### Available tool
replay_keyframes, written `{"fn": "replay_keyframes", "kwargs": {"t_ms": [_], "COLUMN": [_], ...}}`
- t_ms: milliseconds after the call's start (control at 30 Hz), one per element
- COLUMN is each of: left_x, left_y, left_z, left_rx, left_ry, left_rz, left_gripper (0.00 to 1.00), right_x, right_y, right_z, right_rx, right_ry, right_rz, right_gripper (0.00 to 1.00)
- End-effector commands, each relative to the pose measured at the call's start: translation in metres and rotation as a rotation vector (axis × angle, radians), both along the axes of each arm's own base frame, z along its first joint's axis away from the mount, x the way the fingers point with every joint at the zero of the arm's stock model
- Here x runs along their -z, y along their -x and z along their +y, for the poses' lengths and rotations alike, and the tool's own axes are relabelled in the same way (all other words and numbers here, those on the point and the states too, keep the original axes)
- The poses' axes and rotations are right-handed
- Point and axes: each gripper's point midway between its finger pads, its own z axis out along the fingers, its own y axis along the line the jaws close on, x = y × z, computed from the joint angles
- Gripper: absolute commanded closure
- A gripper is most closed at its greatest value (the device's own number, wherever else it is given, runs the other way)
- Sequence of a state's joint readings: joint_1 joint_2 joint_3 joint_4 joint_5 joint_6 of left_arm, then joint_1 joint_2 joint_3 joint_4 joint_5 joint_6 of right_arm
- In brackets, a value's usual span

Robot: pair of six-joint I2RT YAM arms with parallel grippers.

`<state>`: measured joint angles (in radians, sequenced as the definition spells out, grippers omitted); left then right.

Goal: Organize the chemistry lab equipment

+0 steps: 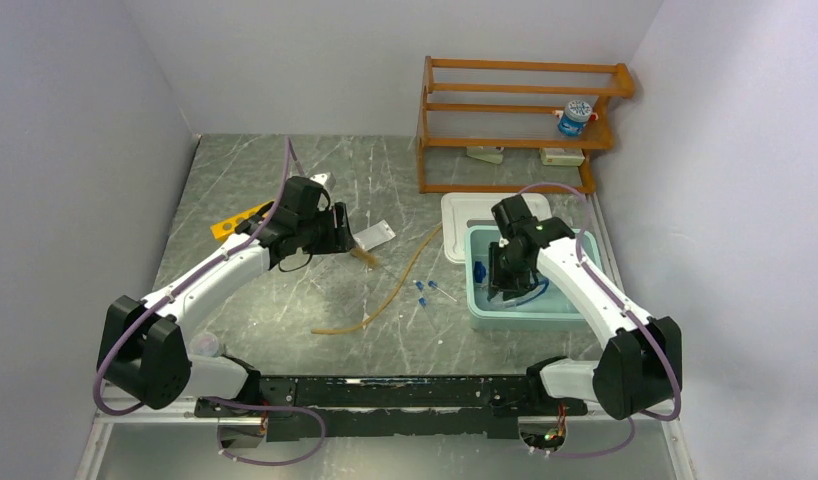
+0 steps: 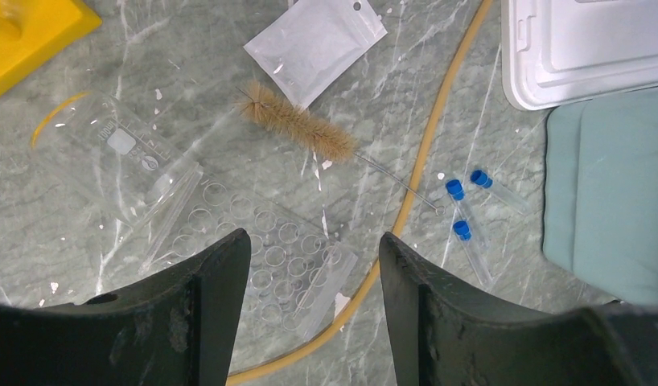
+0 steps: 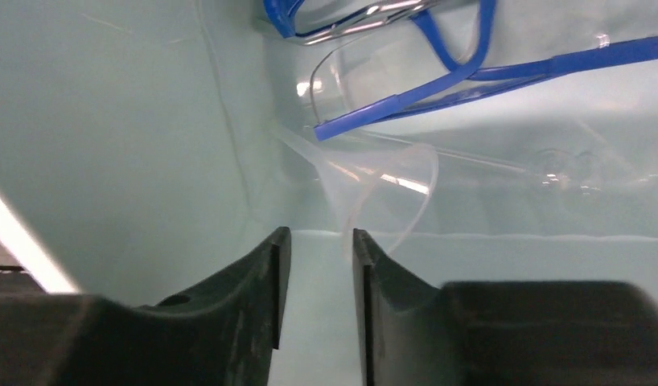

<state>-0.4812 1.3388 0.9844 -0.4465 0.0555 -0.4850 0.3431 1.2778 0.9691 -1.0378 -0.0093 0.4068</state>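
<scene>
My left gripper hangs open over the table, above a clear tray of round wells and the long tan rubber tube. Ahead of it lie a bristle brush, a white packet, three blue-capped tubes and a clear beaker. A corner of the yellow rack shows at top left. My right gripper is down inside the teal tub, jaws a little apart with nothing between them. A clear funnel lies just past its right fingertip, under the blue-framed goggles.
The tub stands at the right with its white lid lying behind it. An orange wooden shelf holding a few small items sits at the back right. Grey walls close in on both sides.
</scene>
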Motion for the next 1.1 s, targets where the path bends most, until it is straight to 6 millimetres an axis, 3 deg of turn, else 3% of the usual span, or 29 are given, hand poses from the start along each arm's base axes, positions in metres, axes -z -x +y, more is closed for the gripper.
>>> {"fn": "replay_keyframes", "kwargs": {"t_ms": [0,200,367,533,633,700,767,933,1067], "left_x": [-0.015,-0.016,-0.018,-0.031,-0.046,-0.057,-0.069,-0.096,-0.109], "left_y": [-0.006,-0.007,-0.010,-0.019,-0.028,-0.035,-0.041,-0.046,-0.043], "left_z": [-0.003,-0.005,-0.002,0.001,0.004,0.009,0.017,0.049,0.072], "left_rx": [0.012,0.005,-0.020,-0.061,-0.095,-0.128,-0.175,-0.341,-0.446], "left_ry": [0.022,0.032,0.028,0.025,0.024,0.019,0.009,-0.025,-0.044], "left_rz": [-0.038,-0.036,-0.042,-0.079,-0.125,-0.167,-0.210,-0.324,-0.393], "left_gripper": [0.35,0.35,0.34,0.34,0.35,0.35,0.35,0.34,0.33], "right_x": [-0.032,-0.082,-0.135,-0.180,-0.191,-0.186,-0.167,-0.100,-0.038], "right_y": [-0.021,-0.049,-0.085,-0.124,-0.142,-0.146,-0.145,-0.127,-0.108], "right_z": [-0.017,-0.020,-0.007,0.037,0.084,0.120,0.151,0.223,0.253], "right_rx": [0.064,0.085,0.077,-0.001,-0.090,-0.171,-0.237,-0.399,-0.488], "right_ry": [0.077,0.096,0.027,-0.119,-0.161,-0.162,-0.164,-0.200,-0.169], "right_rz": [-0.118,-0.264,-0.448,-0.614,-0.651,-0.658,-0.623,-0.537,-0.433], "right_gripper": [0.58,0.50,0.49,0.48,0.47,0.46,0.46,0.44,0.43]}}
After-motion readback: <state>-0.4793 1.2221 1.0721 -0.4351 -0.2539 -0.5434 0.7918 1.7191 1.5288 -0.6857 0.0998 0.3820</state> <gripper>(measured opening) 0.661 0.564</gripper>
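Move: Out to the right hand's left lies the bottle brush, about 26 cm left, 13 cm ahead and 9 cm below. The white packet lies some 6 cm beyond the brush; the clear perforated rack is about 32 cm left and 5 cm ahead of the hand, and the blue-capped vials about 14 cm left and 4 cm ahead. From the left hand the brush is roughly 4 cm ahead, 3 cm right and 13 cm below. Rising empty out of the bin, the right hand climbs about 18 cm while reaching forward, then swings left over the table towards the brush and sinks some 11 cm, its fingers opening wider, tilting outward and turning counter-clockwise. Late on, the left hand lifts about 8 cm, edging left and forward, away from the brush, fingers still open. ##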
